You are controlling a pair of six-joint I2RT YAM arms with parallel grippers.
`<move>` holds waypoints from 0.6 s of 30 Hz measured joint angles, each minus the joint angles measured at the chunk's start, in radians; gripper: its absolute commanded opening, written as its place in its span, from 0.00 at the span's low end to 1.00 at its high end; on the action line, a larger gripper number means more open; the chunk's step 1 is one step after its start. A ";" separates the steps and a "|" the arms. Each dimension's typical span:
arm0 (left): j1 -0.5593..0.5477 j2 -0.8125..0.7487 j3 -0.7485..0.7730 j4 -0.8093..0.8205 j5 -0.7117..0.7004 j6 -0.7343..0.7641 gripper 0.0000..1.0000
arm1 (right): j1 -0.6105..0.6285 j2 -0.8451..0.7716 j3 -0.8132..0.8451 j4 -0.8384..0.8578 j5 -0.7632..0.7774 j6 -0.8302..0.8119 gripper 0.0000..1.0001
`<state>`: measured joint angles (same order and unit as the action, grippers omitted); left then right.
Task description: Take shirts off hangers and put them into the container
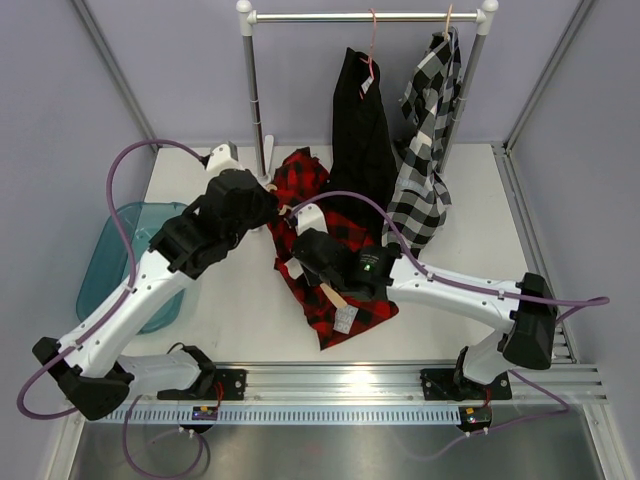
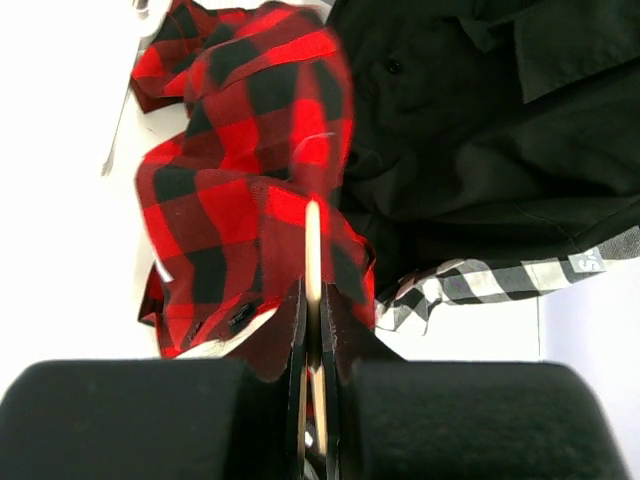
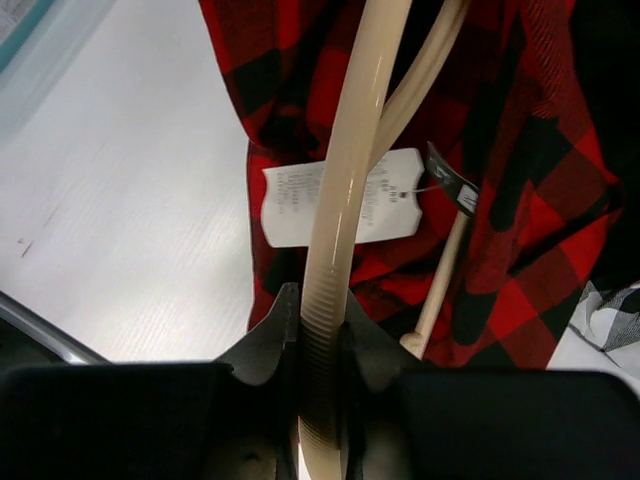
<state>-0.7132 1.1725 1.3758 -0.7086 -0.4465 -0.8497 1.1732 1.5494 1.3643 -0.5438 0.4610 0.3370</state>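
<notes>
The red-and-black plaid shirt (image 1: 352, 312) lies crumpled mid-table, its white label (image 3: 390, 200) showing. My right gripper (image 3: 318, 300) is shut on the ribbed arm of a tan wooden hanger (image 3: 345, 170) still inside that shirt. My left gripper (image 2: 313, 295), at the shirt's far end (image 1: 268, 208), is shut on a thin tan strip that looks like the hanger's edge, with plaid cloth (image 2: 240, 180) around it. The black shirt (image 1: 360, 130) hangs from a pink hanger (image 1: 372, 45). The check shirt (image 1: 425, 150) hangs from a tan hanger (image 1: 447, 25). The teal container (image 1: 110, 250) sits at the left.
The white-and-steel garment rail (image 1: 365, 16) stands at the back, its left post (image 1: 255, 110) just behind my left gripper. The hanging shirts' hems reach the table beside the plaid one (image 2: 500, 280). The hanger's loose dowel bar (image 3: 440, 280) lies across the plaid cloth.
</notes>
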 measured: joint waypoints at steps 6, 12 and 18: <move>-0.002 -0.036 -0.015 0.039 0.001 0.007 0.51 | 0.000 -0.046 -0.020 0.006 -0.010 0.011 0.00; -0.002 -0.086 -0.031 0.092 0.009 0.055 0.98 | -0.007 -0.125 -0.069 0.005 -0.075 0.025 0.00; -0.002 -0.169 -0.046 0.184 0.047 0.203 0.99 | -0.088 -0.207 -0.154 0.033 -0.200 0.050 0.00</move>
<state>-0.7155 1.0035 1.3300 -0.5243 -0.3996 -0.6468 1.0855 1.3422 1.2102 -0.5106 0.2615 0.3870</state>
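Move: The red plaid shirt that both hands hover over has its bulk about 10 cm to the left hand's right, level with it fore and aft, and some 26 cm below. From the right hand the shirt's middle is roughly 5 cm ahead, 6 cm to the right and 16 cm down. The hanging black shirt is some 15 cm ahead of the left hand, 17 cm to its right, at about hand height; the container sits about 32 cm to the left hand's left, 3 cm back and 27 cm lower. The left fingers let go of the wooden hanger's hook, opening from nearly shut to wide, and the hand lifts about 7 cm off it, easing slightly back while the fingertips tip up some 15 degrees. The right hand keeps its pinch on the hanger's arm and carries it about 3 cm to the right, rising and drawing back a little, rolling around 10 degrees. ##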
